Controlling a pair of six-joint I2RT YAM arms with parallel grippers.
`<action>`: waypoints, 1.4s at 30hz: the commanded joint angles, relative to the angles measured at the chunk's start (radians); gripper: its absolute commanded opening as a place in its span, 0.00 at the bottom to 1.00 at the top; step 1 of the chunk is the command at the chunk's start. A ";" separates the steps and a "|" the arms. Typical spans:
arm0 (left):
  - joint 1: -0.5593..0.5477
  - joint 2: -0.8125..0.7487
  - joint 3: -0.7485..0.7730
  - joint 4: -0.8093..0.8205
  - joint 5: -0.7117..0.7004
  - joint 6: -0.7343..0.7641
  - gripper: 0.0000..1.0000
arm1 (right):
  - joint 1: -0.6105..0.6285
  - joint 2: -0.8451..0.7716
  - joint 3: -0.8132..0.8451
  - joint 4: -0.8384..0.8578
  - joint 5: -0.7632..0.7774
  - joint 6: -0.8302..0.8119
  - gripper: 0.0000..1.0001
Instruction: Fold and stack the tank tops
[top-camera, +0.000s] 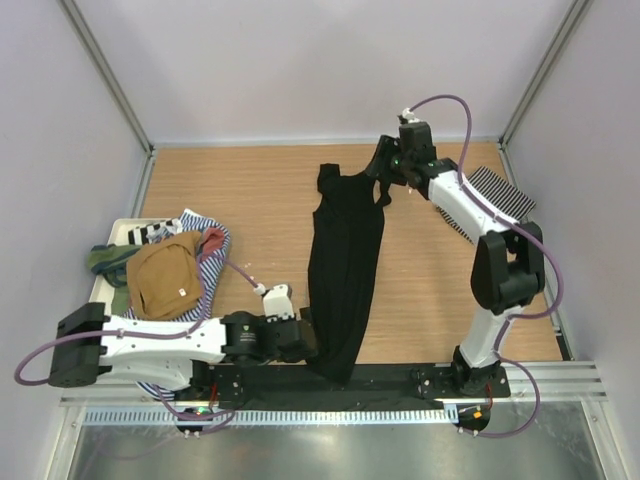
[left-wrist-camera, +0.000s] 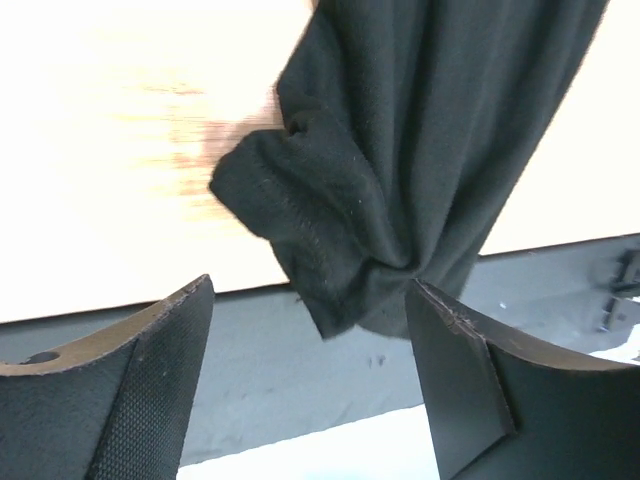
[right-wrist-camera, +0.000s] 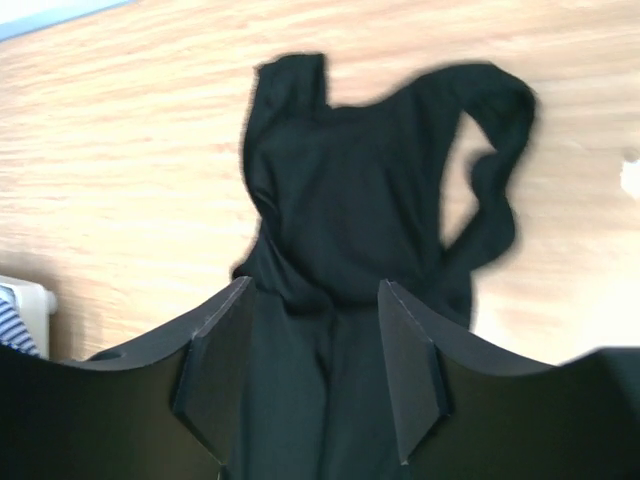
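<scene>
A plain black tank top (top-camera: 345, 260) lies stretched lengthwise across the wooden table, its straps at the far end and its hem hanging over the near edge. My left gripper (top-camera: 312, 345) is open beside the hem. In the left wrist view the bunched hem of the black top (left-wrist-camera: 400, 150) sits just ahead of the open gripper (left-wrist-camera: 310, 335), with nothing between the fingers. My right gripper (top-camera: 385, 185) hovers partly open over the strap end. In the right wrist view the black top (right-wrist-camera: 350, 200) lies under the closing gripper (right-wrist-camera: 315, 335). A finely striped tank top (top-camera: 500, 190) lies at the back right.
A white tray (top-camera: 125, 228) at the left holds a heap of tops: tan (top-camera: 165, 275), green (top-camera: 108, 258) and blue-and-white striped (top-camera: 212, 262). A black mounting rail (top-camera: 400, 378) runs along the table's near edge. Grey walls close in the back and both sides.
</scene>
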 joint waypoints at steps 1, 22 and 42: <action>-0.004 -0.103 0.001 -0.104 -0.098 -0.034 0.80 | -0.003 -0.075 -0.145 -0.051 0.115 -0.013 0.55; 0.812 0.210 0.236 0.441 0.360 0.696 0.65 | -0.043 -0.015 -0.357 0.105 -0.069 0.044 0.40; 0.915 0.945 0.792 0.525 0.491 0.752 0.40 | -0.052 0.143 -0.250 0.081 -0.014 0.041 0.28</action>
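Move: The left hand is bound for the black tank top's left side just below the armhole, some 38 cm ahead, 4 cm to its right and 5 cm lower; the hem lies 2 cm back and 7 cm right. From the raised right hand, the tank top's right side below the armhole is about 5 cm back, 3 cm right and 16 cm down, and the striped stack some 27 cm right and 2 cm back. Forward along the tank top the left hand sweeps about 37 cm, rising some 5 cm and bowing out to the left, then easing back right and sinking onto the side seam as its open fingers narrow. The right hand draws back and a little right while dropping about 15 cm, tips down some 20 degrees, pauses low at the cloth's right edge, then edges forward with its fingers closing around that edge. ##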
